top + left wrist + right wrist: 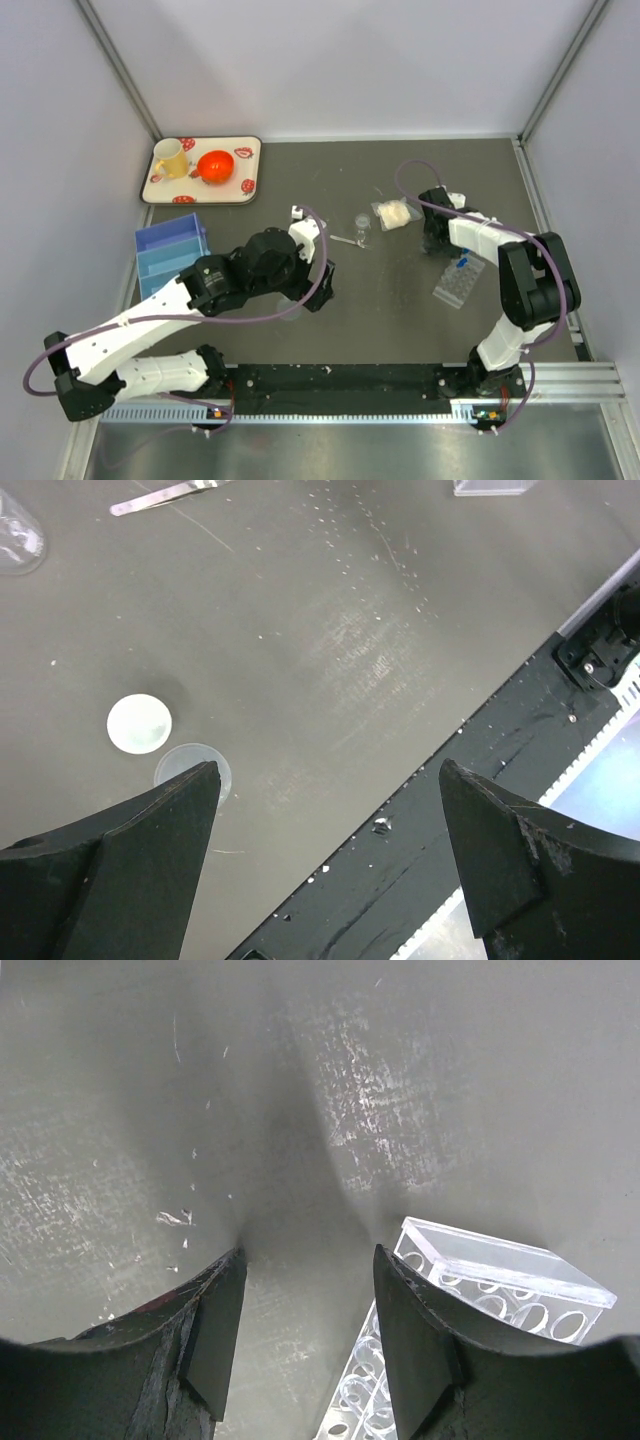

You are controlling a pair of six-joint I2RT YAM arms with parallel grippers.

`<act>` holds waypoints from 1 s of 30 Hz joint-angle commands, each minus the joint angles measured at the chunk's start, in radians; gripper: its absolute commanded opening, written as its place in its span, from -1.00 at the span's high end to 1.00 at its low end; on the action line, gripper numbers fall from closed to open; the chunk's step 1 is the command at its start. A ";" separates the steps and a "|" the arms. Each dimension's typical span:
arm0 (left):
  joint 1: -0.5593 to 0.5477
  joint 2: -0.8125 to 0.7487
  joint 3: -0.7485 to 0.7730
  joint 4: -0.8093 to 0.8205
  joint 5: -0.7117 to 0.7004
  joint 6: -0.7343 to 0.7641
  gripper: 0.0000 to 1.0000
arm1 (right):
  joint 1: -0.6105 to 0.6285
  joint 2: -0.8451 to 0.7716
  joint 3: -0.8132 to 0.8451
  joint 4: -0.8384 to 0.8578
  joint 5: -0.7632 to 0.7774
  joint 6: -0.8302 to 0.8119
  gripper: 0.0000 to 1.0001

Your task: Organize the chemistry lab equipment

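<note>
My left gripper is open and empty, hovering over the table near its front edge; it also shows in the top view. A white round cup and a clear round cup lie just beside its left finger. A thin rod lies farther off, near a clear funnel. My right gripper is open and empty, tips close to the bare table, just behind the clear gridded tube rack. The rack is empty.
A clear bag of white items lies at the back centre. A blue bin stands at the left. A tray at the back left holds a yellow mug and an orange-red bowl. A black rail runs along the front edge.
</note>
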 commanded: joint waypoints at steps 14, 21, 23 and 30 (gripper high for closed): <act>0.542 0.108 0.048 0.005 -0.038 -0.063 -0.97 | 0.235 -0.153 0.260 -0.194 0.093 -0.050 -0.09; 0.771 0.233 0.117 -0.075 -0.171 -0.132 -0.97 | 0.357 -0.207 0.260 -0.194 0.077 -0.065 -0.10; 0.842 0.257 0.114 -0.081 -0.211 -0.152 -0.97 | 0.392 -0.215 0.241 -0.185 0.076 -0.061 -0.10; 1.006 0.323 0.080 -0.073 -0.204 -0.140 -0.97 | 0.544 -0.269 0.141 -0.123 0.044 -0.022 -0.10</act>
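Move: The blue organizer box lies about 37 cm left of the left hand, 14 ahead and some 19 below; the small white cup is 7 ahead and 8 left of that hand, the beaker 21 ahead and 6 left, both about 20 below. The glass jar stands some 18 cm left of the right hand and 5 ahead, the tweezers 21 left and 3 ahead, the cotton bag 9 left and 10 ahead; the tube rack is about 6 right and 7 back. Towards the blue organizer box the empty left hand swings some 26 cm left and 17 forward, sinking slightly late on and turning about 65 degrees counter-clockwise, its fingers wide open. From beside the tube rack the right hand, half open and empty, rises about 12 cm and sweeps left towards the jar and tweezers, turning counter-clockwise, then eases back a little. ##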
